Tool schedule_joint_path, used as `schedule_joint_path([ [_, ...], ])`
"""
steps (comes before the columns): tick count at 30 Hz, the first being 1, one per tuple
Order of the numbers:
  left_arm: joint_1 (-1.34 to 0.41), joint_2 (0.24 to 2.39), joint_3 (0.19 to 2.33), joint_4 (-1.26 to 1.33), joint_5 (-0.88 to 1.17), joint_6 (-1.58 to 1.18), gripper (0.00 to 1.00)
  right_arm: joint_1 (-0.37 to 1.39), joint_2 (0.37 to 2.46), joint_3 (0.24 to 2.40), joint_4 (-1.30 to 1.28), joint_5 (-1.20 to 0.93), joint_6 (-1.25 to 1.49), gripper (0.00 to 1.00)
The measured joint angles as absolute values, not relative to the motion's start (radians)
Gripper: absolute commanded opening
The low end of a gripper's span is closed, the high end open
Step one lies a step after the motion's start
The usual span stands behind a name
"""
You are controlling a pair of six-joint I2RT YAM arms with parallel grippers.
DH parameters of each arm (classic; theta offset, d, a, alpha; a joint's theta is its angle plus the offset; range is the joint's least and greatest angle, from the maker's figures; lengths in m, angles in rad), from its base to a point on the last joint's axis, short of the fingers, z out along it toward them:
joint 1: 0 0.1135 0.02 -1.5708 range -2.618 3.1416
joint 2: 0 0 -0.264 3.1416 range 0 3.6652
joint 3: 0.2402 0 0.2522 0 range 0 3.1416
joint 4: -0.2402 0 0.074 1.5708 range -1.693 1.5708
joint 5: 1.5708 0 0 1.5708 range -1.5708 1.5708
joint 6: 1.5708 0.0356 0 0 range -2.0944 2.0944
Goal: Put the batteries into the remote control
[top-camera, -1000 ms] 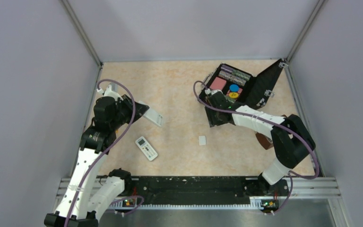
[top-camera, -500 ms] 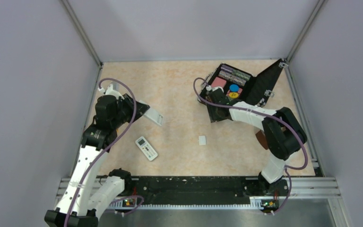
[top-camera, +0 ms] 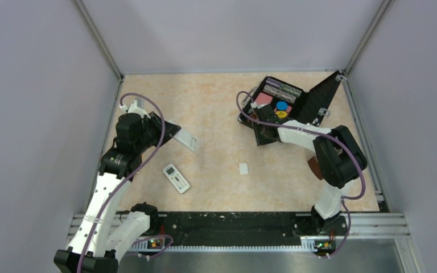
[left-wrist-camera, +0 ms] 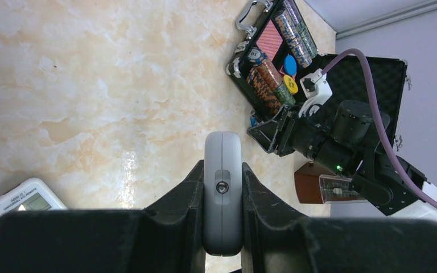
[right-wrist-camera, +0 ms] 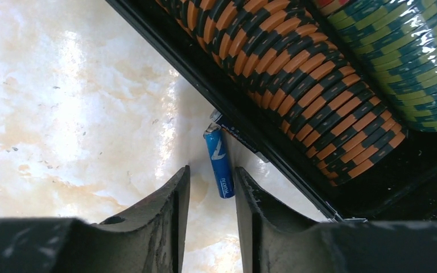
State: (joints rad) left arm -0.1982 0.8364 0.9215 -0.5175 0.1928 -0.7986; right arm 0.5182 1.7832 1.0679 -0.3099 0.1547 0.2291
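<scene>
My left gripper [left-wrist-camera: 222, 166] is shut on the remote control [left-wrist-camera: 222, 193], which shows edge-on as a grey slab between the fingers. In the top view the remote [top-camera: 185, 139] sticks out to the right of the left gripper [top-camera: 170, 130]. A blue battery [right-wrist-camera: 219, 162] lies on the table against the black case's edge. My right gripper [right-wrist-camera: 211, 170] straddles its near end. The battery rests by the right finger, with a gap to the left finger. From above, the right gripper [top-camera: 259, 118] sits at the case's left side, hiding the battery.
The open black case [top-camera: 310, 105] holds stacked poker chips [right-wrist-camera: 296, 74] and a round blue chip [top-camera: 282, 106]. A white remote with a display [top-camera: 176, 178] and a small white piece [top-camera: 243, 168] lie mid-table. A brown box [top-camera: 317, 169] sits beside the right arm.
The right gripper moved farther along the case's left edge and its jaws narrowed. The left arm with the remote has hardly shifted.
</scene>
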Motion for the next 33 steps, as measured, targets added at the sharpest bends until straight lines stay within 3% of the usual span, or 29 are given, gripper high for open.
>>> schedule_joint_path([
  [2,-0.198,0.836,0.921,-0.516,0.193,-0.799,0.0,0.518,1.784,1.068,-0.308,0.145,0.229,0.23],
  [5,-0.198,0.836,0.921,-0.517,0.193,-0.799,0.0,0.515,1.792,1.077,-0.305,0.133,0.228,0.0],
  [14,-0.198,0.82,0.921,-0.524,0.19,-0.799,0.0,0.532,1.819,1.121,-0.328,0.086,0.229,0.0],
  [20,-0.198,0.773,0.925,-0.559,0.146,-0.797,0.0,0.698,1.776,1.121,-0.36,0.028,0.191,0.0],
  [26,-0.198,0.741,0.984,-0.678,-0.028,-0.798,0.0,0.864,1.761,1.122,-0.358,-0.047,0.108,0.01],
  [33,-0.198,0.653,1.018,-0.79,-0.252,-0.828,0.0,0.879,1.811,1.158,-0.364,-0.032,0.02,0.08],
])
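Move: The blue battery lies on the table right between the right hand's parted fingertips, its middle about 1 cm ahead and 1 cm below. The open chip case's tray is centred some 15 cm ahead of that hand and 3 cm to its right, its near wall almost touching the battery. The small white cover lies about 12 cm back and 10 cm to the left. From the left hand, the battery is roughly 35 cm right, 8 cm ahead and 25 cm below. The battery is pinched between the right fingertips as they close, then carried away from the chip case, about 14 cm left and 10 cm back, low over the table, towards the white cover, with the hand turning some 35 degrees counter-clockwise. Later the left hand, still holding the remote, swings left, a little back and up, also turning counter-clockwise. ##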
